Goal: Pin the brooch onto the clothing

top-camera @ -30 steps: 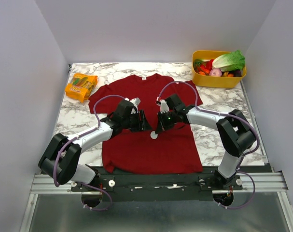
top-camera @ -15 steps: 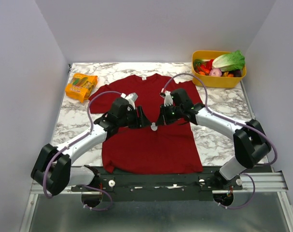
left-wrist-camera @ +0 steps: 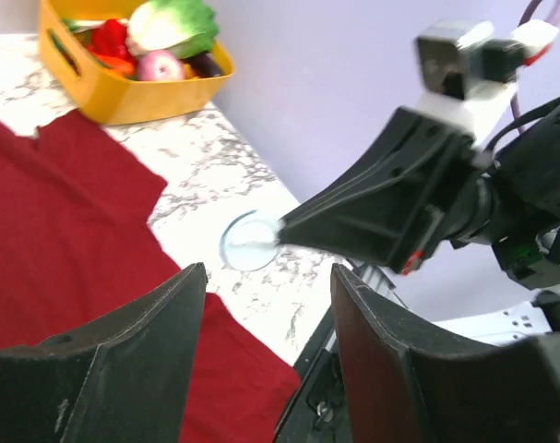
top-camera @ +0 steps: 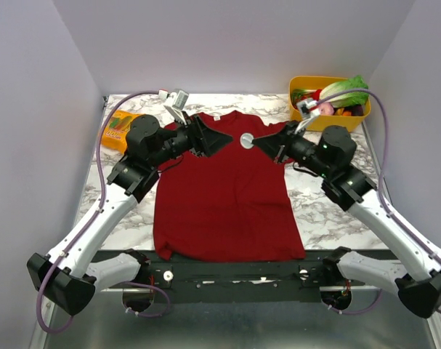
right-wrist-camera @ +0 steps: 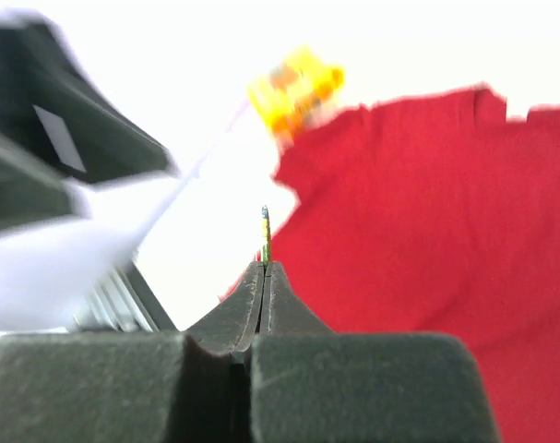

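The dark red T-shirt [top-camera: 220, 196] lies flat on the marble table, collar to the back. My right gripper [top-camera: 256, 142] is raised above the shirt's chest and is shut on the brooch [top-camera: 247, 140], a small pale round disc. In the right wrist view the brooch [right-wrist-camera: 265, 235] shows edge-on, sticking out of the closed jaws [right-wrist-camera: 265, 266], with the shirt [right-wrist-camera: 427, 212] below. My left gripper [top-camera: 219, 143] is open and empty, raised facing the brooch with a small gap between them. The left wrist view shows the brooch [left-wrist-camera: 250, 242] beyond my open fingers [left-wrist-camera: 150, 323], held by the right gripper [left-wrist-camera: 284, 226].
A yellow bin [top-camera: 328, 120] of vegetables stands at the back right and shows in the left wrist view [left-wrist-camera: 132, 92]. An orange snack bag [top-camera: 118, 125] lies at the back left, partly behind the left arm. Grey walls enclose the table.
Both arms have risen from low over the shirt's middle and moved toward the collar end. The right gripper carried the brooch up with it. The left gripper stayed open beside it.
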You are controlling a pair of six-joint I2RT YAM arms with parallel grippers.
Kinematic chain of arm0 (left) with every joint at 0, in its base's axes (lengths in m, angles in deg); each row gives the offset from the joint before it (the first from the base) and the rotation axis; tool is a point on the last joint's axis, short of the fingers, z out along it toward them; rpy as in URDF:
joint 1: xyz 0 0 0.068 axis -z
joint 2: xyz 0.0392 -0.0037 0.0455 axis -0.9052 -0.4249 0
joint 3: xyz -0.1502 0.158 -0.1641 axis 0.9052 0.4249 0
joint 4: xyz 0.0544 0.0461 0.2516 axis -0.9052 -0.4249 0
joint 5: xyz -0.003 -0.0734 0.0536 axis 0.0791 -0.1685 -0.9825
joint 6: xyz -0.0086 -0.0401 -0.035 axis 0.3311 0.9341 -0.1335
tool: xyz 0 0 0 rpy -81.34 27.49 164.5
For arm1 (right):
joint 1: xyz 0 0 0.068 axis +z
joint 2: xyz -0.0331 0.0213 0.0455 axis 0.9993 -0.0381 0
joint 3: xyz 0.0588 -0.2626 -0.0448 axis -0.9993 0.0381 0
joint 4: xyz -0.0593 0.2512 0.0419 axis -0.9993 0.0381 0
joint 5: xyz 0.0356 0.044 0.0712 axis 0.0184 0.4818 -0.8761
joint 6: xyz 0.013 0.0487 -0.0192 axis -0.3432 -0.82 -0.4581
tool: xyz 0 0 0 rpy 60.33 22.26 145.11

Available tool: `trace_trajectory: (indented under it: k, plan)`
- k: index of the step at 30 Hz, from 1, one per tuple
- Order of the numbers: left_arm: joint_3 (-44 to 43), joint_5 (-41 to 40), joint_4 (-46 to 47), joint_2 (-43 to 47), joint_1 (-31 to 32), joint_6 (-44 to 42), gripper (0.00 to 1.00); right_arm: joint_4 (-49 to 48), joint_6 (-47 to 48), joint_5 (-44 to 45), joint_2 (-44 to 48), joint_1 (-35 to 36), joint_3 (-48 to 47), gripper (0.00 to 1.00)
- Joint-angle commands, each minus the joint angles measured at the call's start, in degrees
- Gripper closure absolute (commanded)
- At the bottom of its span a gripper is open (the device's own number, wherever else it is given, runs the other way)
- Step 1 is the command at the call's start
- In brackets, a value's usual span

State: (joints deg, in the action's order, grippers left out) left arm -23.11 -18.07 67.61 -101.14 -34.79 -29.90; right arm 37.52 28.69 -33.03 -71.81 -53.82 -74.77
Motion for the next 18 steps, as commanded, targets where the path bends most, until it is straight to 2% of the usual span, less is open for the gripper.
trace_trajectory:
  k: [1,5,10,16,18]
  plan:
    - [-1.6,7.0,3.2,-1.5,-0.2,1.2,0.34,-9.7,-3.8,5.6,6.7,-0.4,3.0,1.0]
    - [-0.9,10.4,8.2,-2.6,-0.1,4.5,0.35,-14.7,-5.9,7.0,13.2,-0.3,6.6,1.0]
    - [0.7,14.9,17.7,-3.5,0.1,9.6,0.36,-15.5,-6.5,4.9,13.8,-0.4,6.6,0.99]
    - [-0.4,17.8,21.0,-5.7,1.5,11.6,0.38,-16.7,-7.7,1.8,13.2,-0.3,6.4,0.99]
    - [-1.5,18.1,20.8,-6.8,2.4,11.3,0.41,-17.0,-7.9,1.4,12.9,-0.4,6.5,0.99]
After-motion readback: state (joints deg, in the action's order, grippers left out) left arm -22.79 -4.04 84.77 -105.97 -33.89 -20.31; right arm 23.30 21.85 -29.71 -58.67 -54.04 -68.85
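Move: Pinched in the tips of the right hand, the brooch sits about 1 cm ahead and 2 cm left of that hand's point, at its height. From the left hand it lies roughly 6 cm to the right, level fore and aft, some 3 cm below. The clothing's middle is about 3 cm ahead, 5 cm left and 32 cm below the right hand; the collar is about 27 cm ahead and 10 cm left at table level. Lifting the brooch in its still-shut fingers, the right hand rises briskly about 9 cm while drawing back and right some 4 cm, its fingertips tipping up roughly 20 degrees, then holds still. The left hand, fingers open and off the brooch, follows more slowly right, up and back, some 3 cm each way, turning clockwise about 15 degrees. ##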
